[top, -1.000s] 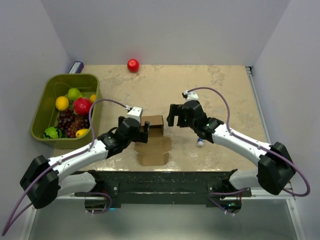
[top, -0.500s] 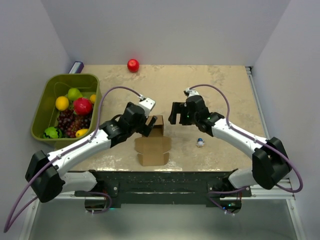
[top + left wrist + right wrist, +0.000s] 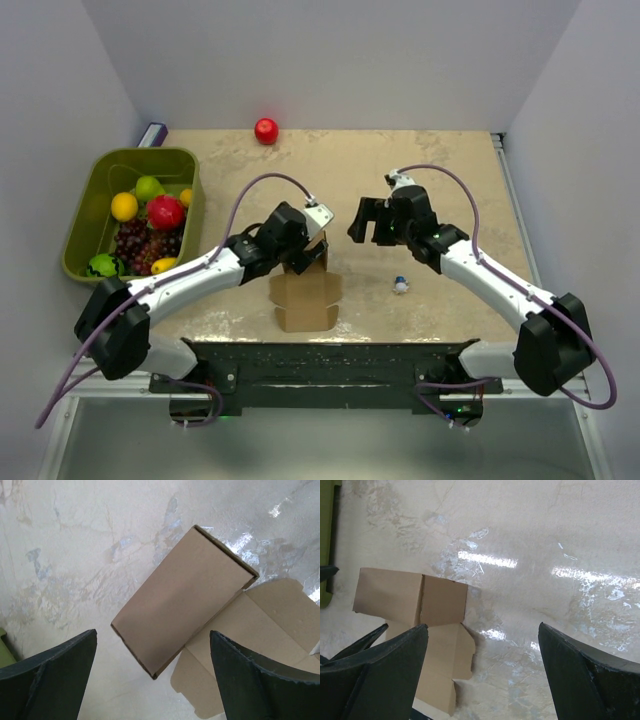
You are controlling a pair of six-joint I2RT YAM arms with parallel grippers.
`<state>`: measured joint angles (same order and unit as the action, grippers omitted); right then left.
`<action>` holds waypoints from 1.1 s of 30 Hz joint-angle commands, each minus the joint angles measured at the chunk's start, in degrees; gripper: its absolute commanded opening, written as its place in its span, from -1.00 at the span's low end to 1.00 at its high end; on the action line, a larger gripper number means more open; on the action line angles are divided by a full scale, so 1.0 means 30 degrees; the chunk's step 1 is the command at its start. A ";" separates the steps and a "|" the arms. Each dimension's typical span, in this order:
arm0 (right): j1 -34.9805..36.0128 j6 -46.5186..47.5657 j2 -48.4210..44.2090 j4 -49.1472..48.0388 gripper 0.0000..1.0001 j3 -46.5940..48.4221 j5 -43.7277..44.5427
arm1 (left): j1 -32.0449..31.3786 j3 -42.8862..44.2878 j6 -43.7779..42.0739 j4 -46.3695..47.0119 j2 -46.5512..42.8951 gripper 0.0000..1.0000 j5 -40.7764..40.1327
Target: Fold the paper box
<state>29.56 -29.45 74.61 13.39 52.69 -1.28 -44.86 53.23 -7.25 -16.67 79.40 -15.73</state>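
The brown paper box (image 3: 308,300) lies partly folded near the table's front edge, between the two arms. Its far panel (image 3: 182,602) stands up while its near flaps (image 3: 260,630) lie flat. My left gripper (image 3: 308,258) hovers over that raised panel, open, with nothing between its fingers (image 3: 55,675). In the left wrist view the left gripper (image 3: 152,680) frames the panel's lower corner. My right gripper (image 3: 365,225) hangs open to the box's right, apart from it. In the right wrist view the right gripper (image 3: 482,670) is over bare table, with the box (image 3: 410,600) at the left.
A green bin (image 3: 95,180) of fruit stands at the left. A red apple (image 3: 266,130) lies at the far edge of the table. A small white and blue object (image 3: 400,285) sits right of the box. A purple item (image 3: 152,134) lies behind the bin.
My left arm has reached forward and right, bringing its gripper over the box's raised panel. The right gripper has drawn back a little to the right. The box has stayed put.
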 commanded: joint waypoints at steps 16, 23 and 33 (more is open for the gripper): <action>-0.0040 0.1233 -0.1549 0.1952 0.87 0.0601 -0.0014 | -0.0368 0.2090 -0.1452 0.2362 0.4120 0.02 -0.2255; -0.0068 0.1644 -0.1519 0.3035 0.86 0.1246 -0.0423 | 0.0713 0.2119 0.0388 0.1601 0.5086 -0.31 -0.2874; -0.0039 0.1351 -0.1697 0.3975 0.88 0.1979 -0.1155 | 0.4346 0.2061 0.3673 0.0575 0.5615 -0.44 -0.0706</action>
<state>29.56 -25.78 70.63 24.01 55.40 -2.79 -34.17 58.06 -1.48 -14.66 95.74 -20.32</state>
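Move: The folded tray part of the paper box sits some 5 cm ahead of the left hand, about 2 cm to its right and 8 cm below it. Its lid lies spread on the table roughly 4 cm back and 2 cm right of that hand. The small figurine is about 20 cm to the left hand's right and level with it. From the right hand, the tray is about 14 cm to the left, 4 cm ahead and 12 cm down. The left hand first reaches forward and right over the paper box, about 3 cm each way and slightly down with its fingers starting to close, then swings back left some 8 cm while going farther forward and down, about 6 cm lower in all and turning nearly 20 degrees counter-clockwise. Its fingers shut from wide open to about a quarter, ending on either side of the tray wall opposite the lid, while the right hand, still open and clear of the box, eases back about 2.5 cm. ##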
